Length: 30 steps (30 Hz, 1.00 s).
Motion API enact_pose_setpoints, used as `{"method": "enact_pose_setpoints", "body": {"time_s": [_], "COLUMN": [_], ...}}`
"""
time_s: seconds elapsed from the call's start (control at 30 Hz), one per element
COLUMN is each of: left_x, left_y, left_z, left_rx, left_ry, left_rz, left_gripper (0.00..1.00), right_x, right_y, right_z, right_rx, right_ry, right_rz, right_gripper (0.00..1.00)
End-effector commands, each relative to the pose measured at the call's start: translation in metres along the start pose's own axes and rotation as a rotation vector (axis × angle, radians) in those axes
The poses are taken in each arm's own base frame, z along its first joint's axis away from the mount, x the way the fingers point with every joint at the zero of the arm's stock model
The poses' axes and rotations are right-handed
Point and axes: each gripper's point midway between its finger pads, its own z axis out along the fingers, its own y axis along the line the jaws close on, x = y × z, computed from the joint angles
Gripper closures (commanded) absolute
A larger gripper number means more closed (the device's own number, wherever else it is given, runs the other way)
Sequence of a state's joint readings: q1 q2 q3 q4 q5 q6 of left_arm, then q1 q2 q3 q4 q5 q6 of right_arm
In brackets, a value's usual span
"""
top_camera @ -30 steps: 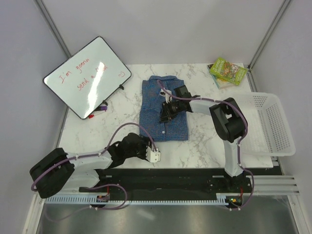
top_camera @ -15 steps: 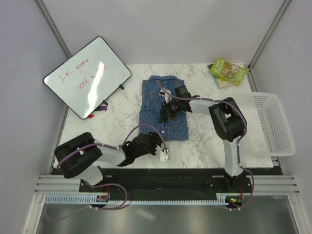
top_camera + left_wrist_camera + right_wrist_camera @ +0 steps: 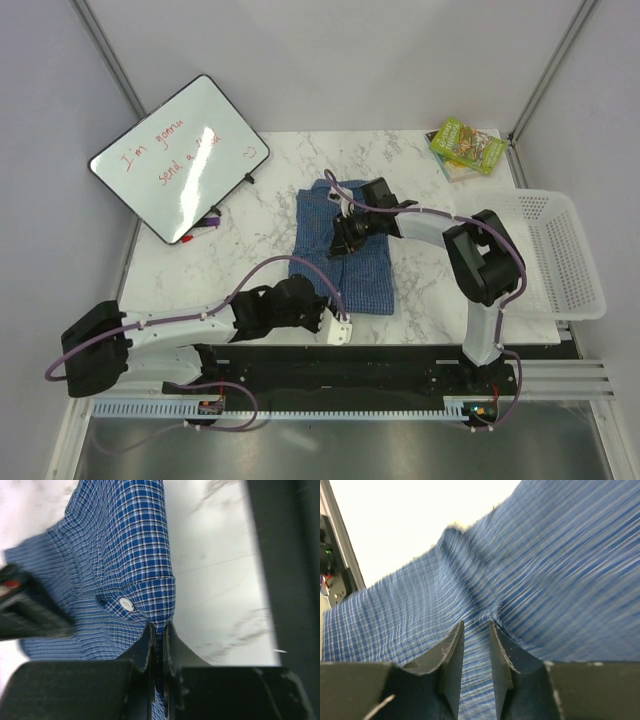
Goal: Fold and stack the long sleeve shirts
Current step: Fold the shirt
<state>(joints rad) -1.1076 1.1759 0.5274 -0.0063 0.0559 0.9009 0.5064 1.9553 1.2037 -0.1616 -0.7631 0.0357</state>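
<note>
A blue checked long sleeve shirt (image 3: pixel 365 280) lies folded into a rectangle on the marble table, a little askew. My left gripper (image 3: pixel 333 312) is at its near edge. In the left wrist view the left gripper (image 3: pixel 159 627) is shut on a buttoned edge of the shirt (image 3: pixel 130 555), with a strip of cloth pinched between the jaws. My right gripper (image 3: pixel 345 238) is raised just over the shirt's middle. In the right wrist view the right gripper (image 3: pixel 476 625) has its jaws narrowly apart, with nothing caught between them and the shirt lying beneath.
A whiteboard (image 3: pixel 180 155) with red writing leans at the back left, a marker (image 3: pixel 200 222) by its lower edge. A green book lies at the back right corner. A white mesh basket (image 3: pixel 560 255) overhangs the table's right side.
My left gripper has moved in to the shirt's near edge and shut on it. The shirt has shifted a little to the right and towards the arms, with the right gripper now lifted off it.
</note>
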Motion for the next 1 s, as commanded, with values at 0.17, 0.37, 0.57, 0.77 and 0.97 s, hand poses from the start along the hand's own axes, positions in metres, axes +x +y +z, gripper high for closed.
{"method": "enact_pose_setpoints", "body": {"time_s": [0.17, 0.37, 0.57, 0.77, 0.97], "left_x": [-0.043, -0.08, -0.084, -0.064, -0.05], "left_y": [-0.072, -0.06, -0.045, -0.004, 0.053], "left_z": [-0.067, -0.085, -0.081, -0.061, -0.048], "left_rx": [0.47, 0.568, 0.554, 0.512, 0.421], "left_ry": [0.077, 0.078, 0.078, 0.068, 0.021], "left_rz": [-0.443, -0.513, -0.524, -0.571, -0.564], "left_gripper": [0.98, 0.98, 0.98, 0.98, 0.98], "right_x": [-0.071, -0.079, -0.045, -0.033, -0.024], "right_y": [-0.035, -0.09, -0.091, -0.077, -0.079], "right_z": [-0.055, -0.062, -0.037, -0.02, -0.017], "right_rx": [0.125, 0.249, 0.154, 0.069, 0.075], "right_ry": [-0.068, -0.037, 0.027, 0.045, 0.074], "right_rz": [-0.16, -0.181, -0.13, -0.155, -0.16], "right_gripper": [0.63, 0.63, 0.64, 0.65, 0.71]}}
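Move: The left gripper already pinches the shirt's near edge, some 6 cm above the table; the near table edge lies about 11 cm back and 6 cm below. The right fingers are just above the shirt, whose far end lies roughly 16 cm ahead, 1 cm to the right and 4 cm below. The purple marker lies about 10 cm ahead and 37 cm to the left of the right hand, 4 cm below. Keep the left gripper shut on the shirt's near edge and draw it back about 10 cm towards the table's near edge, lifting some 6 cm and tilting the fingers about 45 degrees down and back, then swing it forward again about 7 cm. Meanwhile lift the right gripper off, arc it forward over the shirt and a little right, then ease down and back onto the shirt's far part, fingers still parted. ##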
